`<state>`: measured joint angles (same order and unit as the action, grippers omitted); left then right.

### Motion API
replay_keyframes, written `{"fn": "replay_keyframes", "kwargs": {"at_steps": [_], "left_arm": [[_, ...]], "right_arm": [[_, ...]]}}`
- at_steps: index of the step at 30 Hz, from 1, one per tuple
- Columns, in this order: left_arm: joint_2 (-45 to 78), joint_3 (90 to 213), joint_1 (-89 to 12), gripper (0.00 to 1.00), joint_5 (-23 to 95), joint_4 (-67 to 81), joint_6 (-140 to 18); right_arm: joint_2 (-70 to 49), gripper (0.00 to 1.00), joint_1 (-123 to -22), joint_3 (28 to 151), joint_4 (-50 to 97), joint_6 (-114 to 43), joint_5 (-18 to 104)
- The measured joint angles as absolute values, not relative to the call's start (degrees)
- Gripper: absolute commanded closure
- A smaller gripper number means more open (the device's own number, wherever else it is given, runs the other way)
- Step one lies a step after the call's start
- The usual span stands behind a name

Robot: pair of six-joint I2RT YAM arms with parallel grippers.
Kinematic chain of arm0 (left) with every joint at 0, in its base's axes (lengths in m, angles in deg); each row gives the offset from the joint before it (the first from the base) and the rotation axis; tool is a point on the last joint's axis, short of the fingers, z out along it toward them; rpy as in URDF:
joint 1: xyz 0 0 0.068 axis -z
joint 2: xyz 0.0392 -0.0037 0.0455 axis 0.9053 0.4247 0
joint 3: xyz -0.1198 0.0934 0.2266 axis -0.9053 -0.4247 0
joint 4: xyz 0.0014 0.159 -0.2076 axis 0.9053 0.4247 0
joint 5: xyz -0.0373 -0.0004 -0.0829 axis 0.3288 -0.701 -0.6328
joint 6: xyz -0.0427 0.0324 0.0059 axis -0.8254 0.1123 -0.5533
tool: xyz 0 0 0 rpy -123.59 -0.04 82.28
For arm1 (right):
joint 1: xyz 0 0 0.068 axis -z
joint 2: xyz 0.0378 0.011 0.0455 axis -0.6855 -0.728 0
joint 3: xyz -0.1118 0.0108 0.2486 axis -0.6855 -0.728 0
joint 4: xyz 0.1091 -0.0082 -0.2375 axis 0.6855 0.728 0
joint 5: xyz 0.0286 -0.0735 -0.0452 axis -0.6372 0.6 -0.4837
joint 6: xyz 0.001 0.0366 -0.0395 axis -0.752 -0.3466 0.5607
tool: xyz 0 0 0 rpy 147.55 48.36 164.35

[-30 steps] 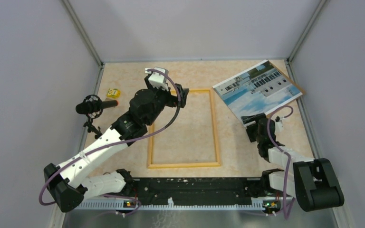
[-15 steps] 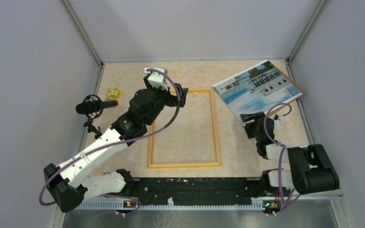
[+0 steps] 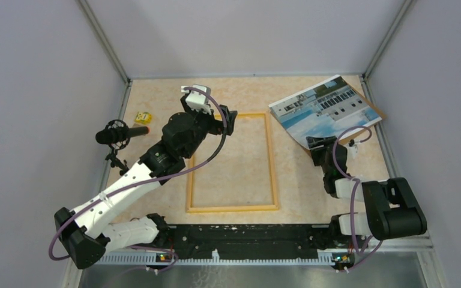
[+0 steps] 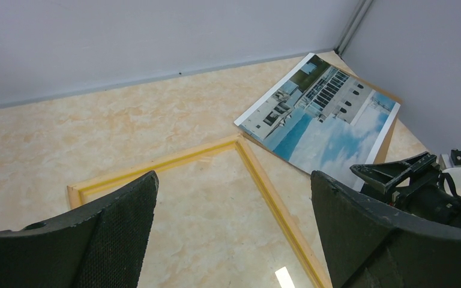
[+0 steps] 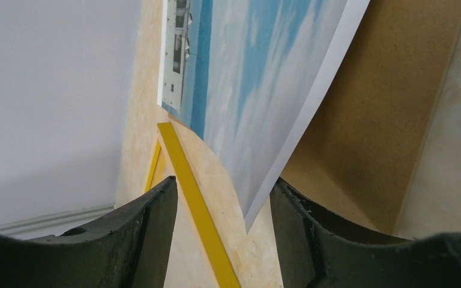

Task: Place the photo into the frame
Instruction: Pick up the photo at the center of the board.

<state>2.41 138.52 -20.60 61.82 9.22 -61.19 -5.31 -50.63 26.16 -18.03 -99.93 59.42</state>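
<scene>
The frame [image 3: 271, 162], a narrow yellow-orange border, lies flat mid-table. The photo [image 3: 324, 111], a white building and blue water, lies at the back right on a brown backing board [image 3: 377, 113]. My right gripper [image 3: 319, 144] is at the photo's near corner. In the right wrist view, the lifted white corner of the photo [image 5: 264, 90] pokes in between the parted jaws of that gripper [image 5: 223, 204], close to the right finger [image 5: 300, 234], not pinched. My left gripper [image 3: 228, 123] hovers wide open over the frame's far left corner [image 4: 156, 168], holding nothing.
A black microphone on a small stand [image 3: 117, 133] and a small yellow object [image 3: 143, 117] sit at the left side. Grey walls close in the table on three sides. The brown board [image 5: 372, 120] juts out past the photo's right edge.
My right gripper has crept forward to the photo's near corner while its jaws narrowed. The right arm's elbow swung left. The left arm has stayed still.
</scene>
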Motion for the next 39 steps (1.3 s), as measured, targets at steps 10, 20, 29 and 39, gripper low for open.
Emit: {"fn": "replay_keyframes", "kwargs": {"at_steps": [10,20,29,39], "left_arm": [[2.41,138.52,-20.62,0.01,61.82,9.22,-61.21],[2.41,138.52,-20.64,0.01,61.82,9.22,-61.21],[2.41,138.52,-20.64,0.01,61.82,9.22,-61.19],[2.17,138.54,-20.64,0.01,61.84,9.29,-60.92]], "right_arm": [[-15.23,0.74,-50.59,30.42,-19.3,-104.0,61.56],[-11.89,1.0,-50.24,32.63,-12.17,-102.62,63.77],[13.16,1.0,-48.51,38.6,13.25,-86.86,64.95],[31.13,1.0,-47.86,63.23,49.07,-61.14,68.29]]}}
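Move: Around the near corner of the photo, which is already bent up off the board, the right hand's fingers stand half open. The photo's middle is about 15 cm ahead, 4 cm right and 4 cm below; the board under it is centred some 14 cm ahead, 4 cm right, 5 cm down. The frame's centre lies roughly 30 cm left and 6 cm back, also 5 cm down. From the left hand, the photo is about 19 cm ahead, 37 cm right and 32 cm below. Easing about 2 cm farther in over the board and then some 3 cm down, the right hand shuts its half-open fingers and pinches the photo's near corner. It then lifts away fast, about 25 cm up while drawing back and to the right, rolling nearly 40 degrees so that its left side drops. ##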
